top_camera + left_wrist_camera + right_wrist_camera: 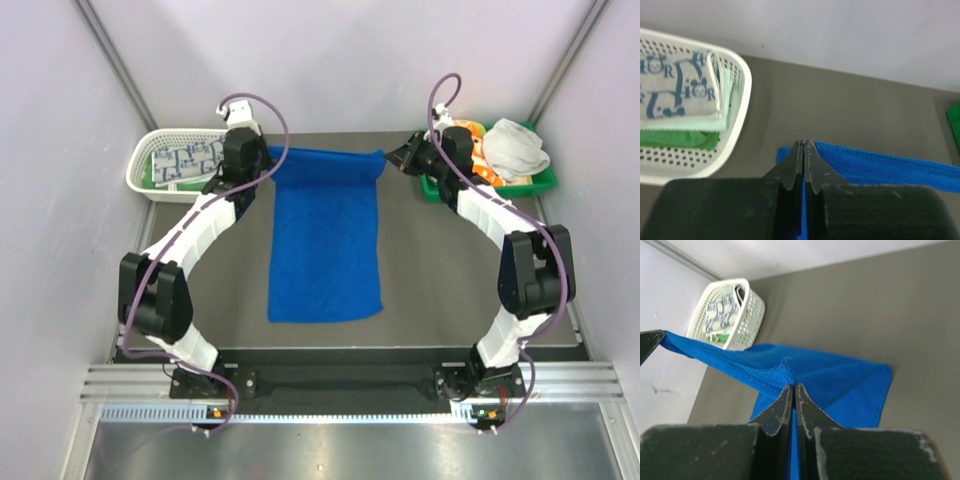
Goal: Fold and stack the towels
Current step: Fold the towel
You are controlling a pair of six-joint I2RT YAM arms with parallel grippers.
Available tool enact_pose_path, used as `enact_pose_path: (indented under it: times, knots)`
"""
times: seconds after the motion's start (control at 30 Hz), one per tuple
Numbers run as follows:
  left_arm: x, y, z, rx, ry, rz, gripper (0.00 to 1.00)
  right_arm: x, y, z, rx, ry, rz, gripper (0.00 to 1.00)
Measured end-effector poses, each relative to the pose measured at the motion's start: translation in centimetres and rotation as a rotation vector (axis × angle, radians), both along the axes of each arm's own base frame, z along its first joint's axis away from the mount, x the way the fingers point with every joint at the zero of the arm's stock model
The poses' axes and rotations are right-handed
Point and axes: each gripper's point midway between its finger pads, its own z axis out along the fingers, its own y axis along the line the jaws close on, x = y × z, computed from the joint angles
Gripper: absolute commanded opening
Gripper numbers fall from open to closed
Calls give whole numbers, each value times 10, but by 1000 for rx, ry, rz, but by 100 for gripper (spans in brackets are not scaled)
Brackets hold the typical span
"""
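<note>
A royal blue towel (325,250) lies lengthwise on the dark table, its far edge lifted and stretched between my two grippers. My left gripper (267,160) is shut on the far left corner. In the left wrist view the left gripper (804,142) pinches blue towel (880,165) between its fingers. My right gripper (392,158) is shut on the far right corner, and in the right wrist view the right gripper (792,386) bites the towel's hem (782,371). Folded towels lie in the basket: a white one with grey-blue print (675,85), a pale mint one (690,122) and a bright green one (675,139).
The white mesh basket (140,170) stands at the far left. At the far right a green tray (540,185) holds a crumpled grey towel (515,148) and an orange print towel (483,162). Pale walls close in the table on three sides.
</note>
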Motion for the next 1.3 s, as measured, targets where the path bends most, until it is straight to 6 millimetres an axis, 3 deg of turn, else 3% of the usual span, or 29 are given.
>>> enact_pose_path:
  times: [0.33,0.53,0.73,0.87,1.3]
  knots:
    - [-59,6,-40,-79,99,-17,0,-61,5,-45,7,102,44,0]
    - [-94,6,-78,-127,186,-38,0,-90,7,-80,-10,177,62,0]
    - [-128,6,-115,-128,274,-48,0,-114,9,-97,-31,216,72,0]
    - [-140,7,-119,-135,287,-53,0,-118,9,-92,-41,200,64,0]
    - [-147,6,-81,-161,236,-71,0,-121,7,-49,-44,135,54,0]
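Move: Both hands still hold the far corners of the blue towel in the air. The matching near-edge corners lie some 35 cm back of each hand, nearly in line with it sideways and about 20 cm lower. The white basket is about 20 cm to the left hand's left and 6 cm ahead. The green basket stands roughly 25 cm to the right hand's right and 7 cm ahead, both baskets some 17 cm lower. Keep both grippers shut on the blue towel's far corners and draw them back together towards its near edge, about 15 cm left and 12 cm right, sinking some 10 to 12 cm as you go, with the fingertips tipping further down. Once the backward pull runs out, lift both hands 4 to 5 cm, holding the edge stretched between them. ##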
